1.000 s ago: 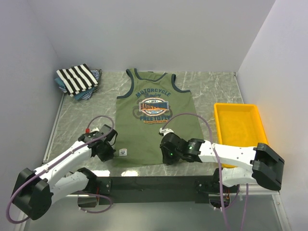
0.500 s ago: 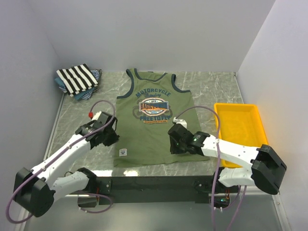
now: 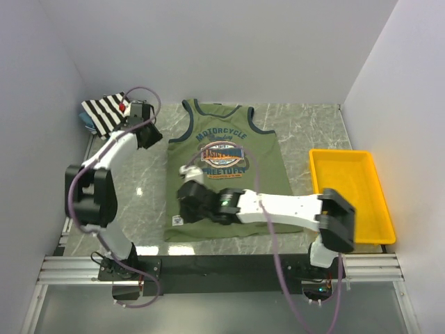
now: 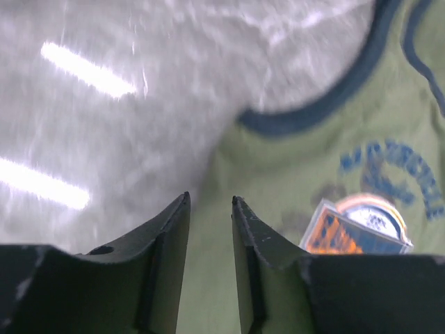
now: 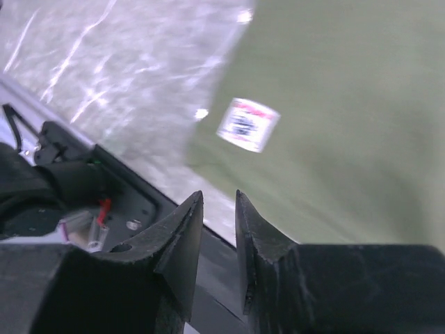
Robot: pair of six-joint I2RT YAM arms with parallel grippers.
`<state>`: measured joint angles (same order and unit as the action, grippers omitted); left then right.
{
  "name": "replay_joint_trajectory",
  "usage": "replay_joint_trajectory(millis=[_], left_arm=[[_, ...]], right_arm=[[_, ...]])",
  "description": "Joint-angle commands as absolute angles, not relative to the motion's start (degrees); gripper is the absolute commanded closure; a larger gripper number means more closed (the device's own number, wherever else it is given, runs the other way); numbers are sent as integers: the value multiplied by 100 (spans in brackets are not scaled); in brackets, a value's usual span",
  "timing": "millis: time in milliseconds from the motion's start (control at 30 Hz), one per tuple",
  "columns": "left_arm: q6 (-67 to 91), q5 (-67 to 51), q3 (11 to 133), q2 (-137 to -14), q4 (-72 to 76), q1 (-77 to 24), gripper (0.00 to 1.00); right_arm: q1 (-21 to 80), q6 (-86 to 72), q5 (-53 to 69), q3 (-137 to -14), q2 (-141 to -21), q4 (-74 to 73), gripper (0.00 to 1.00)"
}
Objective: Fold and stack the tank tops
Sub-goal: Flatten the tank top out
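An olive green tank top (image 3: 226,188) with navy trim and a blue-orange chest print lies flat and unfolded in the middle of the table. My left gripper (image 3: 153,135) hovers at its left armhole. In the left wrist view this gripper (image 4: 210,200) is open and empty over the green cloth (image 4: 292,167) beside the navy trim. My right gripper (image 3: 182,205) reaches across to the shirt's lower left corner. Seen from its wrist, it (image 5: 219,195) is open with nothing between the fingers, near the white hem label (image 5: 248,124). A folded black-and-white striped tank top (image 3: 106,113) lies on blue patterned ones (image 3: 87,123) at the far left corner.
A yellow plastic tray (image 3: 351,198) sits at the right side of the table. The black mounting rail (image 3: 229,264) runs along the near edge, just below the shirt's hem. White walls close in the table at the back and on both sides.
The left arm swung from the hem's left corner up to the left armhole and its jaws opened. The right arm crossed from the hem's right part to its left corner.
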<state>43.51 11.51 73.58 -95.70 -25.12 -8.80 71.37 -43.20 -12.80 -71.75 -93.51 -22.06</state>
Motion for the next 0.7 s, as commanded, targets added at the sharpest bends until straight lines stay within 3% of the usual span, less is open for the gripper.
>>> replay_joint_trajectory(millis=[0,333,667], left_arm=[[3516,230,8110,-10186,-2452,-502,65],[3516,-334,8271,-10257,-2400,-141,66],[3542,-606,8156,-10327,-2268,-97,66]], right_arm=[[7593,-4254,-1555,-7996,-10149,-2197,68],[8077,-4131,-1793,-9439,-11864,-2891,67],[8095,-4025,-2039,-9922,-12410,-2874,64]])
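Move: The right hand is over the tank top's lower left; the left hem corner lies about 6 cm back, 9 cm to its left and 12 cm below. The white label on the shirt is level with it, some 6 cm left. From the left hand, the left armpit corner is roughly 7 cm ahead, 2 cm right and 11 cm down. The chest print lies about 24 cm to the right, level with it, and the striped stack some 18 cm ahead and 22 cm left. Down to the tank top's left hem corner goes the right hand, open, travelling about 9 cm left and as far down and drawing back some 4 cm, its fingers tipping steeper; they end close at the corner, but contact can't be seen. The left hand, also open, eases about 3 cm forward and slightly down towards the left armpit corner, first drifting left, then partly back right, and stays above the cloth. ##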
